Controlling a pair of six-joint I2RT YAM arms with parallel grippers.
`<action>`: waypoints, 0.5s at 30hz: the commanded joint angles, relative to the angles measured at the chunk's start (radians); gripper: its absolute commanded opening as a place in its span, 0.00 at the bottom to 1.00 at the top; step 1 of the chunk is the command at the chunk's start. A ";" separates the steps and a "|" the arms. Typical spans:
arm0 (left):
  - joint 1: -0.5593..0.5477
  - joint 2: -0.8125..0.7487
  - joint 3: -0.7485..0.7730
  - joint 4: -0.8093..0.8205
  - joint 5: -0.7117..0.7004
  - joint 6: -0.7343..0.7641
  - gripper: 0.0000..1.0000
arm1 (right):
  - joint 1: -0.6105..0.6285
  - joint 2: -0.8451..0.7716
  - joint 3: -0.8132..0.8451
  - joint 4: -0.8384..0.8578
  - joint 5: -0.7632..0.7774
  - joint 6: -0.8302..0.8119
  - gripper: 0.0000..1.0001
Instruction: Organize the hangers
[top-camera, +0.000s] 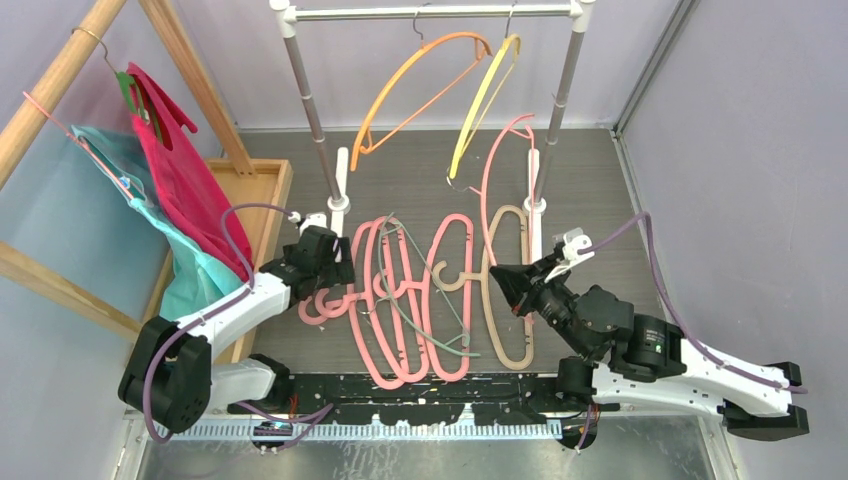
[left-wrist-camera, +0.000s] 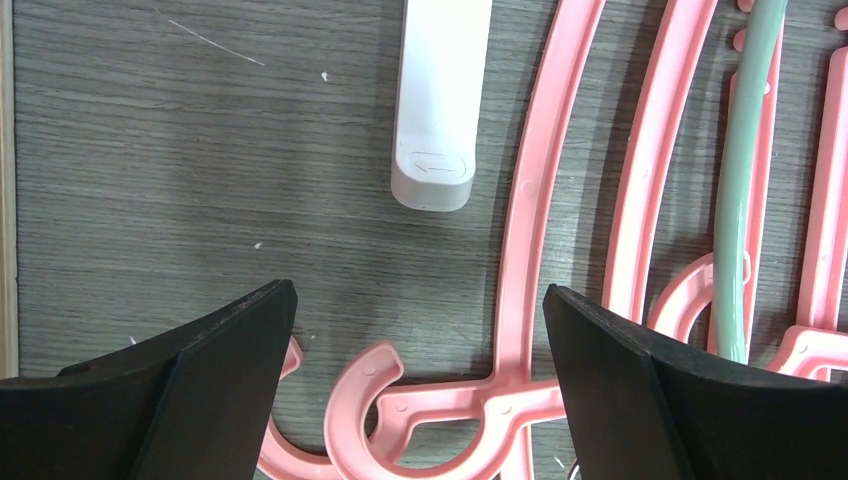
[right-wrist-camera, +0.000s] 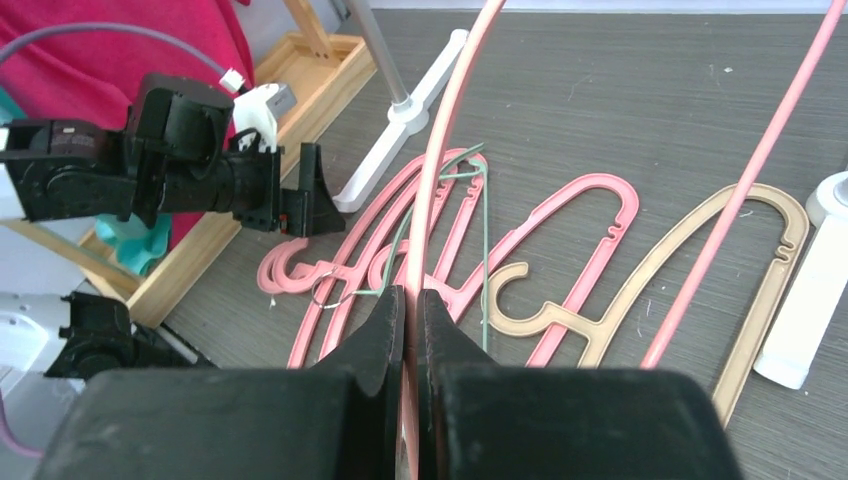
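My right gripper (top-camera: 497, 272) is shut on a bare thin pink hanger (top-camera: 486, 200) and holds it tilted up against the rack's right post; the right wrist view shows it clamped between the jaws (right-wrist-camera: 412, 300). My left gripper (top-camera: 345, 272) is open and low over the hooks of the thick pink hangers (top-camera: 385, 300). One pink hook (left-wrist-camera: 360, 400) lies between its fingers. On the table also lie a beige hanger (top-camera: 512, 290) and a thin grey-green one (top-camera: 425, 305). An orange hanger (top-camera: 410, 85) and a yellow hanger (top-camera: 485, 100) hang on the rail.
The rack's white feet (top-camera: 340, 185) (left-wrist-camera: 440, 100) stand just beyond the pile. A wooden tray (top-camera: 262, 200) lies at the left. On the wooden frame hang a green hanger with red cloth (top-camera: 175, 170) and a pink one with teal cloth (top-camera: 110, 160).
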 joint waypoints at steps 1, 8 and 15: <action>-0.004 -0.005 0.024 0.034 -0.003 -0.005 0.98 | -0.001 0.029 0.065 -0.075 -0.076 -0.026 0.01; -0.004 -0.003 0.008 0.044 0.001 -0.011 0.98 | -0.001 0.101 0.040 -0.104 -0.133 -0.010 0.01; -0.004 -0.003 0.017 0.034 -0.002 -0.002 0.98 | -0.001 0.107 0.070 -0.090 -0.199 -0.013 0.01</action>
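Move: The right hand holds the thin pink hanger, bound for the rack's rail, whose middle lies about 23 cm ahead, 10 cm left and 15 cm above it. On the rail, the yellow hanger hangs some 22 cm ahead and 2 cm left, the orange one 22 cm ahead and 12 cm left, both about 5 cm higher than the hand. The tan hanger lies 8 cm ahead, 3 cm right and 29 cm below. From the left hand, the rail is roughly 12 cm ahead, 17 cm right and 40 cm up. Sinking about 5 cm, the right hand also eases some 3 cm to its left and 2 cm back, drawing away from the rail above the tan hanger. Its fingers tip downward and swing counter-clockwise, roughly 15 degrees in all, while they keep the thin pink hanger pinched by its side. ##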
